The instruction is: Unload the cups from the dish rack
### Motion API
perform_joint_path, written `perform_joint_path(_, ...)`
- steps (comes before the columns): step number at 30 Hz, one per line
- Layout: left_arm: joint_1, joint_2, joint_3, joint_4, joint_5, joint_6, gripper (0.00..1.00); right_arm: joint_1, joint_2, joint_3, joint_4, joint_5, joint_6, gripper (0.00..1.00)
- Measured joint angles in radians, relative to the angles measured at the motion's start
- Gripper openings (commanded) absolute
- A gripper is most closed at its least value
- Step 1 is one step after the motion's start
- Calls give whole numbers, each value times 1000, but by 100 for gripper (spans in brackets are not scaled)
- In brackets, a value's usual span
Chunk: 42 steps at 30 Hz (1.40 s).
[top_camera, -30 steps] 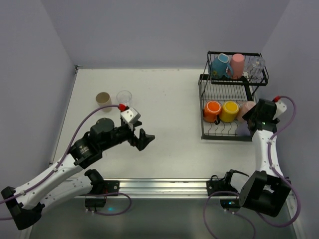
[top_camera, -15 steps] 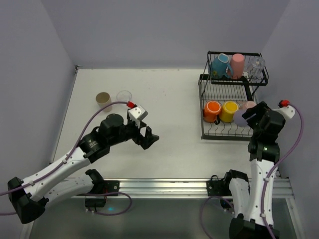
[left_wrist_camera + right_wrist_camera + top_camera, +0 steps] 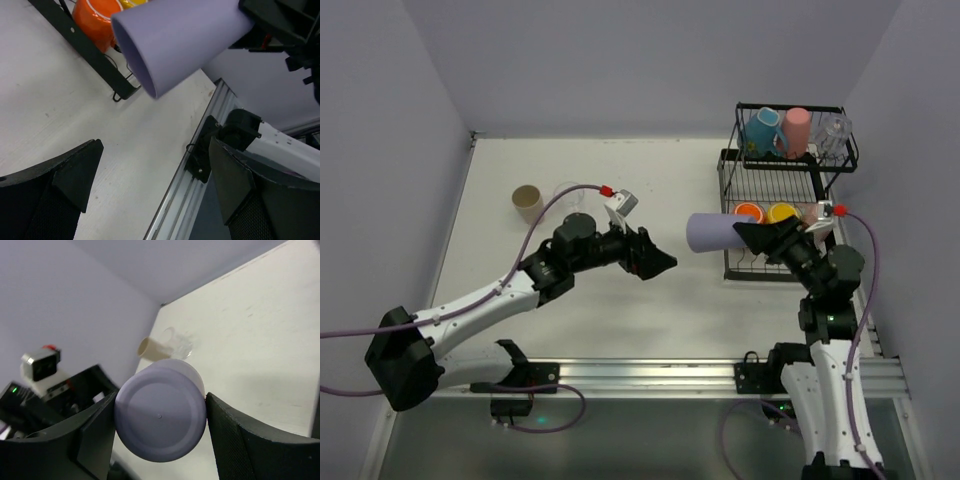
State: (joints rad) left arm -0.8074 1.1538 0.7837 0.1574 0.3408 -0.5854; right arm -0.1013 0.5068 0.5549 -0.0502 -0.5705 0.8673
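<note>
My right gripper (image 3: 752,236) is shut on a lavender cup (image 3: 712,230) and holds it sideways above the table, left of the black wire dish rack (image 3: 732,268), mouth pointing left. In the right wrist view the cup's base (image 3: 160,416) sits between the jaws of that gripper (image 3: 159,404). My left gripper (image 3: 658,262) is open and empty, just left of and below the cup's mouth (image 3: 175,37). The upper shelf holds a blue mug (image 3: 760,130), a pink cup (image 3: 797,128) and a clear cup (image 3: 833,130). An orange mug (image 3: 746,211) and a yellow mug (image 3: 782,212) sit on the lower tray.
A beige cup (image 3: 527,201) and a clear cup (image 3: 567,192) stand on the table at the far left; both also show in the right wrist view, the beige cup (image 3: 151,347) beside the clear cup (image 3: 178,342). The metal rail (image 3: 650,375) runs along the near table edge.
My right gripper has lifted the lavender cup out of the rack's lower tray and swung it left. My left arm has reached right, toward the cup.
</note>
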Motion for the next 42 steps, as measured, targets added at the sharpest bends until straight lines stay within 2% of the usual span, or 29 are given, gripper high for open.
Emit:
perform_joint_path(7, 0, 45, 14, 149, 0, -141, 87, 143, 90, -80, 316, -142, 169, 45)
perform_joint_path(13, 0, 45, 18, 246, -3, -197, 69, 191, 155, -139, 518, -185, 250, 45)
perform_joint_path(16, 8, 51, 18, 271, -5, -219, 49, 226, 216, -166, 610, -185, 292, 45)
perform_joint_path(17, 12, 57, 18, 279, -6, -225, 29, 238, 235, -171, 636, -185, 305, 46)
perform_joint_path(20, 19, 61, 15, 318, 10, -267, 0, 264, 291, -195, 715, -176, 338, 50)
perform_joint_path(23, 15, 39, 23, 319, 15, -277, 0, 278, 332, -208, 778, -161, 363, 81)
perform_joint_path(24, 14, 35, 34, 295, 8, -267, 0, 281, 337, -209, 787, -155, 365, 99)
perform_joint_path(28, 3, 55, 186, 79, -120, -112, 0, 301, 348, -211, 731, -144, 307, 99)
perform_joint_path(31, 11, 127, 417, -160, -272, 33, 0, 307, 312, -208, 573, -90, 200, 99)
perform_joint_path(34, 50, 256, 663, -367, -393, 157, 0, 308, 248, -204, 409, -11, 87, 99)
perform_joint_path(36, 95, 345, 767, -452, -433, 213, 0, 308, 215, -196, 329, 29, 29, 99)
perform_joint_path(42, 237, 658, 921, -711, -516, 326, 0, 308, 149, -179, 177, 106, -92, 99)
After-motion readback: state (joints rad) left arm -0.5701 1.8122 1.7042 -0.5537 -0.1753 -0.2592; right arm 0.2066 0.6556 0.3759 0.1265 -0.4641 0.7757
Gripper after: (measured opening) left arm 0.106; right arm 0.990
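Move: The purple cup, held at its base by the right hand with its mouth towards the left hand, has its middle about 14 cm right, 5 cm ahead and 5 cm above the left hand. From that hand, the clear glass stands about 20 cm ahead, 20 cm left and 17 cm down. For the right hand, the purple cup's middle is some 5 cm left and 2 cm ahead; the orange mug is 9 cm ahead, 3 cm right and 20 cm down. The left fingers pinch the purple cup's wall at the rim, one inside, as the right hand brings the cup about 9 cm left, turning counter-clockwise, and the left hand rises to meet it. The right fingers then open and draw down and slightly right. The left hand carries the cup some 20 cm forward and 9 cm left, rising then dropping quickly towards the table beside the clear glass, its wrist rolling and turning counter-clockwise. ##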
